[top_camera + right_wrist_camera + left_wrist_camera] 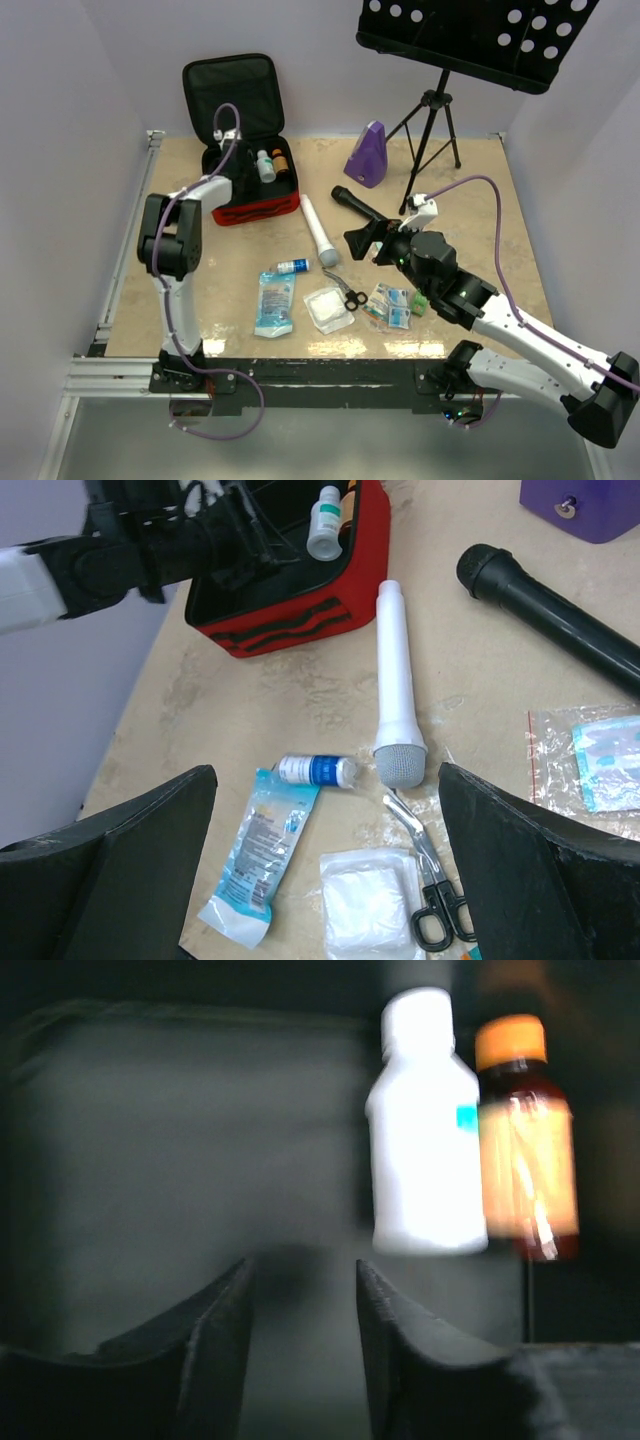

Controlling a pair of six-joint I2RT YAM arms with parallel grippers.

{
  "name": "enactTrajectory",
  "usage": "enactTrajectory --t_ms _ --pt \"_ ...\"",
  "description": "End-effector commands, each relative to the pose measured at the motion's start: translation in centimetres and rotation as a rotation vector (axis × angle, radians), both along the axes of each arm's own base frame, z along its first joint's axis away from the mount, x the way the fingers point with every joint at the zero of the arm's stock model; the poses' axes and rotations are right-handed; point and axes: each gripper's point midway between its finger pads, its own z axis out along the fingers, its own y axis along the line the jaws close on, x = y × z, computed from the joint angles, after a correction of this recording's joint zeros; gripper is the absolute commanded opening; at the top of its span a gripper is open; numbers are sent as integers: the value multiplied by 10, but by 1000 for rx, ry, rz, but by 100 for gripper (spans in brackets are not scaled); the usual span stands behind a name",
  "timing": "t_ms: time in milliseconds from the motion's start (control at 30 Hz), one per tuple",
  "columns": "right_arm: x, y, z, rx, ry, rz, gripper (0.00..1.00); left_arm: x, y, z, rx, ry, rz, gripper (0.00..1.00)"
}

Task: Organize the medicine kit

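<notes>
The medicine kit (255, 205) stands open at the back left, red outside with a black lining, its lid upright. A white bottle (425, 1130) and an amber bottle with an orange cap (527, 1150) stand inside it. My left gripper (303, 1290) reaches into the kit, open, with only the dark lining between its fingers. My right gripper (325, 772) hangs wide open above the table. Below it lie a small blue-label bottle (318, 771), a blue packet (258, 855), a gauze pad (368, 905) and scissors (430, 890).
A white microphone (318, 232) and a black microphone (360, 207) lie mid-table. The purple metronome (367, 155) and a music stand (470, 40) stand at the back right. A clear bag of packets (388, 305) lies by my right arm.
</notes>
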Motion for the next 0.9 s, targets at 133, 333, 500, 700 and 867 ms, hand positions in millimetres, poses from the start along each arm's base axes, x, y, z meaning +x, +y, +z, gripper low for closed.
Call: enactTrajectory --t_ms 133,333,500,700,867 --pt "4 -1 13 10 -45 -8 98 -117 -48 127 170 -196 -87 63" --pt "1 -1 -4 -5 -15 -1 98 -221 -112 95 143 -73 -333 100" --pt "-2 -8 -11 1 -6 -18 98 -259 -122 82 99 -72 -525 100" --pt "-15 -17 -25 47 32 -27 98 -282 -116 28 186 120 -619 100" --pt "-22 -24 -30 59 50 -37 98 -284 -125 23 209 98 -709 100"
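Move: The left hand is low inside the open case; the blue-and-white bandage roll it goes for lies some 25 cm back, 13 cm to its right and 3 cm lower. The white microphone is centred about 16 cm back and 19 cm right, the blue pouch 35 cm back and 10 cm right, and the scissors 31 cm back and 26 cm right. From the right hand, the bandage roll is about 4 cm ahead, 16 cm left and 23 cm below. Back and to the right in one quick arc, the left hand leaves the case empty, climbing about 15 cm first and then sinking nearly as much towards the bandage roll, some 28 cm back in all. On the way its fingers spread from half to fully open and the wrist swings some 35 degrees clockwise, ending just above and short of the roll. The right hand, still open, sinks about 3 cm, easing back and right. ##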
